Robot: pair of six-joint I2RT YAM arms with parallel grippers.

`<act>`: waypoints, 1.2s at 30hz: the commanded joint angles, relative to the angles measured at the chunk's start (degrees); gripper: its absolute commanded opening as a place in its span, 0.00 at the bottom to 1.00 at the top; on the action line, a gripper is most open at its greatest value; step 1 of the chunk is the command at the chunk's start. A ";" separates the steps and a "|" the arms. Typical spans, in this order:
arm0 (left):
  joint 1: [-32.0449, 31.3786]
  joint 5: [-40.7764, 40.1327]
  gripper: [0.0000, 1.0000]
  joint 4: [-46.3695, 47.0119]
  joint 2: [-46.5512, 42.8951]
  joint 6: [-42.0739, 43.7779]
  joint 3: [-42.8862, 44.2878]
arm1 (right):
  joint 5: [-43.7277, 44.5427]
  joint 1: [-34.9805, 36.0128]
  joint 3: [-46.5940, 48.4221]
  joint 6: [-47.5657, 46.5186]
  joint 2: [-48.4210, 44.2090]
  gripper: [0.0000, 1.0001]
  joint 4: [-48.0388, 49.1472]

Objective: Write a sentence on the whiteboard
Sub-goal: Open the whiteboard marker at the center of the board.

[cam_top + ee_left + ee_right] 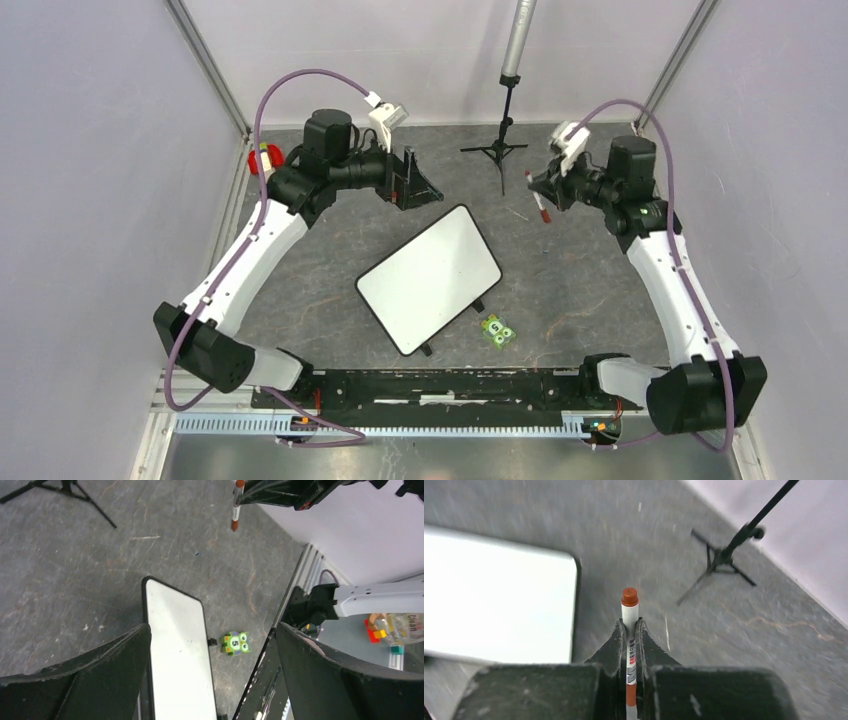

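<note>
The whiteboard (430, 278) lies tilted in the middle of the grey table, its face blank white; no sentence shows on it. It also appears in the left wrist view (175, 650) and the right wrist view (494, 595). My right gripper (541, 192) hovers at the back right, beyond the board's far corner, shut (629, 626) on a white marker (629, 611) with a reddish-brown cap, cap end sticking out past the fingertips. The marker (540, 202) is held above the table (235, 507). My left gripper (415, 182) is raised at the back left, open and empty (212, 630).
A small green owl block (497, 331) marked 5 lies by the board's near right edge (235, 643). A black tripod stand (505, 140) stands at the back centre (724, 555). A red object (262, 158) sits at the back left corner. Pale walls enclose the table.
</note>
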 commanded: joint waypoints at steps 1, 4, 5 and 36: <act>0.11 5.16 1.00 14.90 -1.47 -9.71 -4.65 | -1.80 0.12 -2.19 36.19 -5.32 0.00 24.63; -0.06 6.17 0.97 22.94 -1.09 -14.32 -7.87 | -1.28 0.15 -4.56 51.64 -6.85 0.00 33.96; -0.31 7.18 0.96 26.65 -0.98 -16.15 -9.35 | -1.79 0.08 -4.71 57.14 -6.58 0.00 35.63; -12.83 7.96 0.03 36.02 8.45 -19.20 -7.56 | -9.39 0.88 -17.68 90.20 -8.76 0.12 64.24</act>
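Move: The whiteboard marker is already pinched in the right hand, nearly upright, cap end down, its middle about 2 cm below and 1 cm back of that hand. The open left gripper is some 21 cm to the right hand's left, 3 cm back and 10 cm higher. Counted from the left hand, the marker lies about 21 cm right, 2 cm ahead, 11 cm down; the whiteboard 2 cm back, 1 cm left, 35 cm down; the green toy 13 cm back, 13 cm right, 34 cm down. The marker is lifted about 13 cm and 5 cm left by the right hand, which keeps its pinch and rolls some 65 degrees, left side rising, swinging the cap towards the left gripper. The left hand comes about 12 cm right and 4 cm back to meet the cap, turning slightly clockwise and rolling its left side down, then closes its fingers, pinching the cap while the right arm almost holds place. ##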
